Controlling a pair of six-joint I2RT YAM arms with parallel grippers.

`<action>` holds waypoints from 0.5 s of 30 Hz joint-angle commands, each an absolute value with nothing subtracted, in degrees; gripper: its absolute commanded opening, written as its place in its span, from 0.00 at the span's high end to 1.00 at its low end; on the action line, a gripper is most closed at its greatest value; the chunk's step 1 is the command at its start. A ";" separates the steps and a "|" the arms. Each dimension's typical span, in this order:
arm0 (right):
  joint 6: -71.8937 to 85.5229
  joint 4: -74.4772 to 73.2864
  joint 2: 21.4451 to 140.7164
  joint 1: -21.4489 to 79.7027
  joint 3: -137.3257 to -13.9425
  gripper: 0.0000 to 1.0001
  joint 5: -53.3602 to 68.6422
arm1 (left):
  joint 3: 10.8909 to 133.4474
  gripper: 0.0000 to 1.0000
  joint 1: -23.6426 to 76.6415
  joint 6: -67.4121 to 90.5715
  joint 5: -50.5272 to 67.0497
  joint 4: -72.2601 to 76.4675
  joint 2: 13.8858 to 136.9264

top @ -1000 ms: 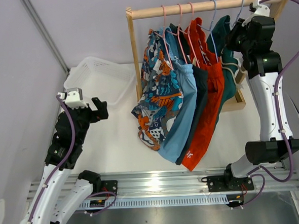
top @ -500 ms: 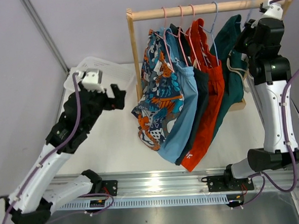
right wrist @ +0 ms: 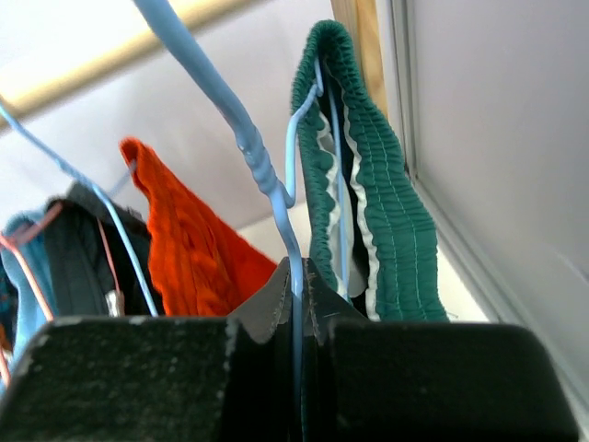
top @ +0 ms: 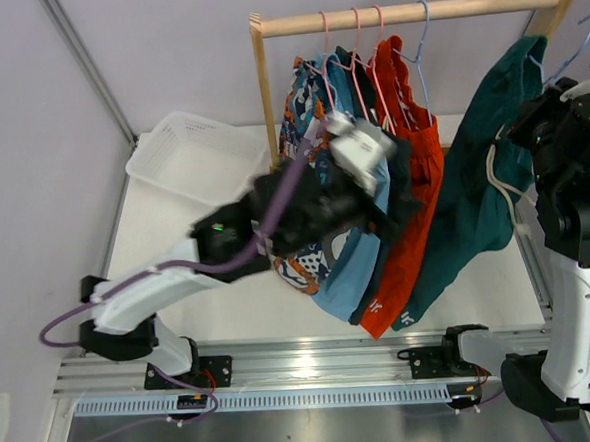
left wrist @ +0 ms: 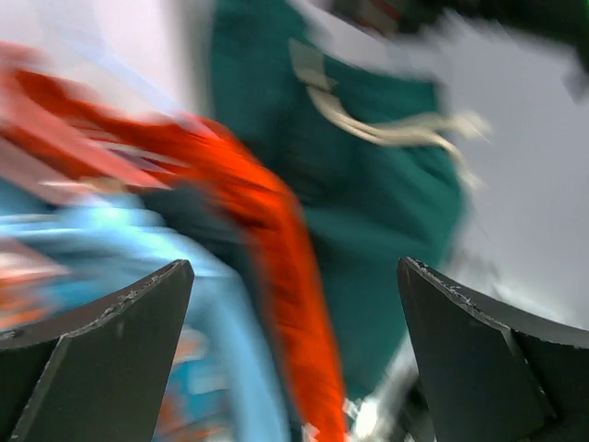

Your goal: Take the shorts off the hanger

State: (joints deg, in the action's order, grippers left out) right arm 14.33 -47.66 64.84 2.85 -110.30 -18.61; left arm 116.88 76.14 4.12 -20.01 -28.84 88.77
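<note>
My right gripper (right wrist: 301, 276) is shut on the wire neck of a light blue hanger (right wrist: 241, 138). The dark teal-green shorts (top: 484, 199) hang from it, off the wooden rod (top: 413, 13) and to its right. Their ribbed waistband (right wrist: 373, 184) is draped over the hanger just beyond my fingers. The cartoon-print (top: 305, 130), light blue (top: 343, 273), navy (top: 399, 159) and orange-red shorts (top: 422, 163) stay on the rod. My left gripper (left wrist: 296, 267) is open in front of them, facing the orange-red (left wrist: 281, 239) and teal shorts (left wrist: 386, 212); its view is blurred.
A white plastic basket (top: 191, 152) sits at the back left of the table. The wooden rack's upright post (top: 263, 93) stands left of the hanging shorts. A grey wall runs close along the right side (right wrist: 515, 184).
My right gripper closed on the blue hanger and lifted it, with the teal shorts, off the rod towards the right. My left arm swung from the left side across to the hanging shorts.
</note>
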 commanded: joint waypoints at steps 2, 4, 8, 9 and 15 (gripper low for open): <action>16.87 -49.39 63.72 2.72 -108.37 1.00 -17.40 | 114.17 0.01 81.99 4.30 -14.33 -25.58 94.13; 17.05 -51.23 63.46 2.72 -108.98 1.00 -16.88 | 111.19 0.01 83.66 5.09 -12.75 -20.93 95.44; 17.05 -54.31 62.93 2.73 -111.18 1.00 -16.17 | 104.95 0.01 84.99 6.41 -11.17 -13.11 96.85; 17.14 -54.58 62.58 2.81 -111.27 1.00 -16.00 | 104.59 0.01 84.99 6.59 -10.55 -12.23 97.29; 19.16 -57.30 60.91 2.81 -111.89 1.00 -14.07 | 104.50 0.01 85.08 7.38 -10.28 -8.35 101.60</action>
State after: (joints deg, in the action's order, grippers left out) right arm 17.37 -58.06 63.18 2.83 -108.90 -15.68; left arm 103.39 85.25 6.04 -11.49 -15.44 100.55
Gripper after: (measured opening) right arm 0.043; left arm 0.994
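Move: Out ahead and to the right of the open left hand, the middle of the green shorts hangs about 12 cm farther forward, some 18 cm to the right and 18 cm lower. The red shorts hang about 10 cm ahead and 6 cm right of that hand, the light-blue shorts about 9 cm ahead and 3 cm left, both some 22 cm below. From the right hand, which already pinches the blue hanger, the green shorts' middle is about 4 cm left, level in reach and 20 cm lower. Swinging down some 15 cm, to the right about 12 and back some 8, the left hand closes on the near side of the green shorts with its fingers wide open, turning clockwise and rolling its left side up a little; it slows sharply at the end. Meanwhile the right hand keeps its pinch on the hanger, sinks about 5 cm, eases slightly back and tips its fingers down. ##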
